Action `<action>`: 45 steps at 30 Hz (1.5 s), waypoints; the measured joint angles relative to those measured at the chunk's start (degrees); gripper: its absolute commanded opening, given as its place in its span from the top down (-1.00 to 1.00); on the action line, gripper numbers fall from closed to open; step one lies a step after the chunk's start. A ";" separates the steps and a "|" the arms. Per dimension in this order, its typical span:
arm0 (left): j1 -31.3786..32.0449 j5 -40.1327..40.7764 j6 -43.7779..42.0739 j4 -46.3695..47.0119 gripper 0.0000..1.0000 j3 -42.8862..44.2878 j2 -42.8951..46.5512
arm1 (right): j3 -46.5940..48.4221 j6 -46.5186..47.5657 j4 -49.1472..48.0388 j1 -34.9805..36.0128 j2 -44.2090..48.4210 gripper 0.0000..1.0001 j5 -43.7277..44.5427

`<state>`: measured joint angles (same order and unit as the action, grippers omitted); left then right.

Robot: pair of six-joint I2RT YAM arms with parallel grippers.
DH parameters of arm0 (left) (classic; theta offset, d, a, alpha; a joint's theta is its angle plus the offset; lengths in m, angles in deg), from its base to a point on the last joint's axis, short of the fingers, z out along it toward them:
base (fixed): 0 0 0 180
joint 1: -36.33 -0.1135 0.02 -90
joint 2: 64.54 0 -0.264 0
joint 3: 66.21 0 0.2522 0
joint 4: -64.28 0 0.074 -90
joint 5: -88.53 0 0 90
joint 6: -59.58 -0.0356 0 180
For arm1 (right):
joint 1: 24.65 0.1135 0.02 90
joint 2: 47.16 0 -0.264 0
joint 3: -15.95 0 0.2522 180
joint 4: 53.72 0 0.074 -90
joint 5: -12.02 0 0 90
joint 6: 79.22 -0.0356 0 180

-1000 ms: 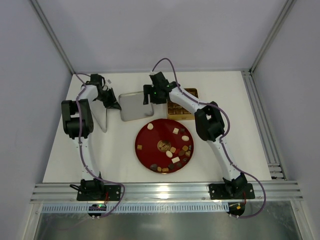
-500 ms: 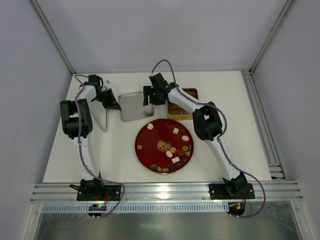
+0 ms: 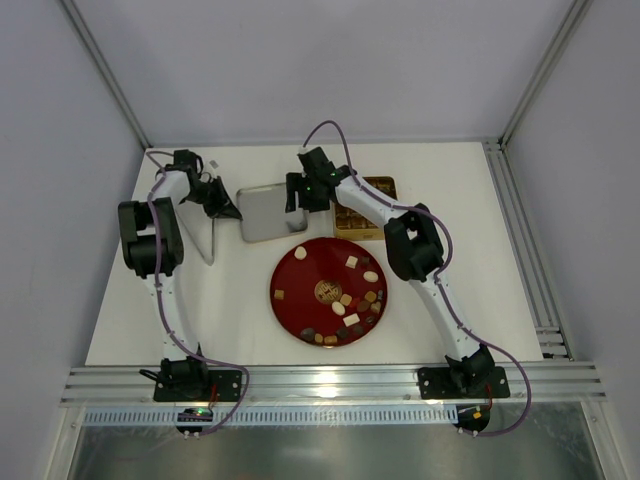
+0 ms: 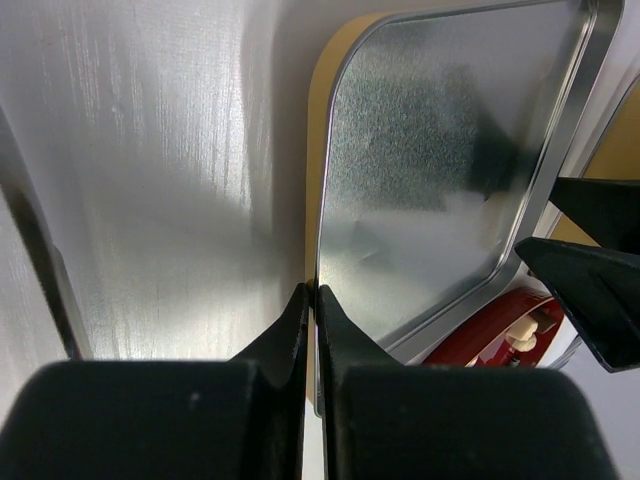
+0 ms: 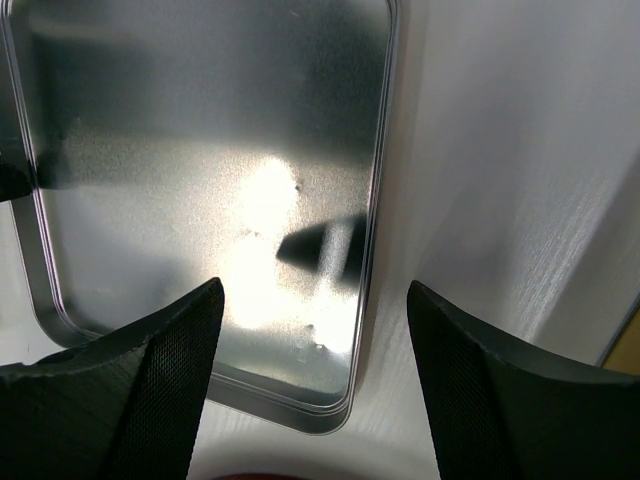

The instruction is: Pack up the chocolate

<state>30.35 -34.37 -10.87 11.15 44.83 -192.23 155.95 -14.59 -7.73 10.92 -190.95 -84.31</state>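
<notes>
Chocolate point(image 3: 351, 262) in brown and cream pieces lies scattered on the round red plate point(image 3: 290, 280), with several bunched at its near rim. The gold tin point(image 3: 386, 186) stands behind the plate, half hidden under my right arm. A silver tin lid point(image 3: 265, 215) lies inside-up to its left. My left gripper point(image 3: 232, 209) point(image 4: 315, 292) is shut on the lid's point(image 4: 430, 160) left rim. My right gripper point(image 3: 297, 196) point(image 5: 315, 288) hangs open above the lid's point(image 5: 200, 150) right edge, which runs between its fingers.
A metal rail point(image 3: 330, 385) runs along the near table edge, by both arm bases. Grey walls close in the back and sides. In the left wrist view the right gripper's fingers point(image 4: 590, 270) show past the lid, above the plate's rim point(image 4: 480, 340).
The right gripper's jaws have narrowed slightly. The left gripper has risen a little. The lid and plate stay where they were.
</notes>
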 measured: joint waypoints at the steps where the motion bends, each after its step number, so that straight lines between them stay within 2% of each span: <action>1: -0.11 -0.17 0.00 0.00 1.00 0.00 0.00 | 0.00 -0.09 0.00 0.00 0.00 -0.46 -0.07; 4: -0.35 -0.50 0.07 -0.02 1.00 0.00 0.00 | 0.17 -0.35 -0.07 0.00 -0.26 -0.36 -0.31; 6: -0.42 -0.68 0.11 -0.02 1.00 0.00 0.00 | 0.24 -0.50 -0.26 0.00 -0.39 -0.23 -0.48; 14: -0.42 -1.05 0.20 -0.11 1.00 0.00 0.00 | 0.57 -1.01 -0.57 0.00 -0.96 -0.04 -1.16; 18: -0.50 -0.96 0.17 -0.15 0.99 0.00 0.00 | 0.70 -1.29 -0.50 -0.09 -1.16 0.13 -1.09; 21: -0.66 -1.01 0.20 -0.15 1.00 0.00 0.02 | 0.74 -1.42 -0.50 -0.33 -1.29 0.29 -1.18; 28: -0.92 -0.74 0.15 -0.17 1.00 0.00 0.00 | 0.74 -1.77 -0.57 -0.94 -1.49 0.81 -1.25; 31: -0.98 -0.59 0.15 -0.17 1.00 0.00 0.00 | 0.72 -1.86 -0.72 -1.14 -1.49 0.92 -1.33; 36: -1.11 -0.55 0.15 -0.15 1.00 0.00 -0.15 | 0.02 -2.10 -2.14 -1.33 -1.44 0.92 -1.88; 45: -1.29 -0.33 0.15 -0.13 1.00 0.00 -1.03 | -6.84 -5.33 -7.58 -2.27 1.46 0.92 -6.62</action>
<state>29.06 -34.70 -10.71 11.01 44.83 -193.26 149.11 -19.92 -15.31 8.65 -189.48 -90.93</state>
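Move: Between the right hand's open fingers, about 1 cm to the hand's right and 1 cm below, runs the right rim of the silver tray, its middle about 1 cm farther out. From that hand the gold box stands some 15 cm to the right, level with it, and the red plate's centre about 20 cm back and 7 cm right. The left hand already pinches the tray's left rim; the right rim lies about 15 cm to its right and 2 cm ahead. Closing from wide open to nearly shut, the right fingers pinch the tray's right rim as the hand sinks about 1 cm; it then slips 1 cm forward and comes back, rising slightly and rolling its left side up some 10 degrees. The left hand keeps its pinch and eases about 1 cm left, dipping slightly at the end. ##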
